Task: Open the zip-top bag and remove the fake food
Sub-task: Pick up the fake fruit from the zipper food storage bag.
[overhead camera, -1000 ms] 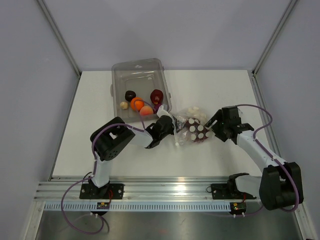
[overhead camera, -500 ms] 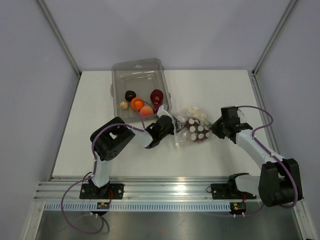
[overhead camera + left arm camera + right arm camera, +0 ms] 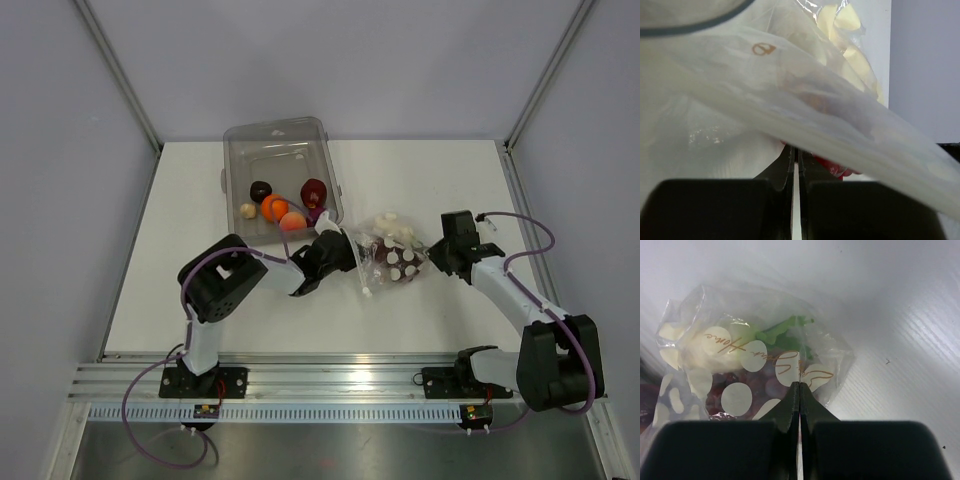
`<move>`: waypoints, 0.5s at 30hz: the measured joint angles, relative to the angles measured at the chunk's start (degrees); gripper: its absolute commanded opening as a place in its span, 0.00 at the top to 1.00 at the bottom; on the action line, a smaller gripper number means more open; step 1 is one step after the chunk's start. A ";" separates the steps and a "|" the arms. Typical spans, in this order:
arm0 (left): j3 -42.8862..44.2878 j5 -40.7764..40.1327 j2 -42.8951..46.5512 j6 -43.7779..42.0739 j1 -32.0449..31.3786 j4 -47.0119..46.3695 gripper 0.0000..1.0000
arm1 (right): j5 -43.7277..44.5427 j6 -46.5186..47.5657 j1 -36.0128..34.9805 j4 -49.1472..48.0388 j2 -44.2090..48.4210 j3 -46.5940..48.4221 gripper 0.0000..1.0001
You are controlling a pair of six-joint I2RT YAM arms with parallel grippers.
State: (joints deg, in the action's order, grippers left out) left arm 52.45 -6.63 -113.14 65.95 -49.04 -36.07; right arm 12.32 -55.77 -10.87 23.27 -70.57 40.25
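The zip-top bag [image 3: 392,258], clear with white dots, lies on the table between my two grippers. My left gripper [image 3: 347,256] is shut on its left end by the white zip strip [image 3: 362,276]. In the left wrist view the bag film [image 3: 815,115] drapes over the closed left gripper [image 3: 795,150]. My right gripper [image 3: 431,258] is shut on the bag's right edge. In the right wrist view the right gripper [image 3: 799,385] pinches a fold of the bag [image 3: 740,370]. Fake food [image 3: 720,387] shows inside, dark red, white and green. More fake food [image 3: 276,208] lies in the bin.
A rigid clear plastic bin [image 3: 262,150] stands behind the left gripper, touching distance from the bag's left end. It holds dark, orange, peach, dark red and beige pieces. Grey walls close the table on three sides; the rail runs along the near edge.
My right gripper went from open to shut on the bag's right edge. The bag has been drawn slightly rightward and stretched. The left gripper stayed shut in place.
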 measured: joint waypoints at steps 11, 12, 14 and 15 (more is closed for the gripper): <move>5.25 2.45 5.88 -3.85 0.37 12.15 1.00 | 7.63 -2.01 0.81 3.67 -2.27 6.32 1.00; 5.90 2.45 6.54 -4.44 0.37 13.53 1.00 | 7.89 -2.25 0.83 3.72 -3.41 6.99 1.00; 7.02 2.49 7.80 -5.44 0.48 15.91 1.00 | 8.24 -2.78 0.83 3.93 -5.29 7.91 1.00; 7.39 2.49 8.31 -5.92 0.55 16.96 1.00 | 8.41 -3.08 0.85 4.20 -6.10 8.28 1.00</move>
State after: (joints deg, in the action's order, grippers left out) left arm 59.83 -4.14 -104.84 60.03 -48.49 -19.11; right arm 20.73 -58.85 -10.02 27.46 -76.66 48.53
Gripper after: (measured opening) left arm 0.012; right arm 0.009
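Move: The bag lies between the hands, its mouth pinched by the left and its closed end by the right. The grapes' middle is about 10 cm right of the left hand and level with it; from the right hand about 8 cm left, 2 cm back and 4 cm lower. Beyond the grapes, 8 cm farther out, lies the white radish. In the bin the peach is roughly 16 cm left of and 11 cm ahead of the left hand. Left hand lifts the pinched bag mouth about 6 cm; right hand draws the held end forward and right. ##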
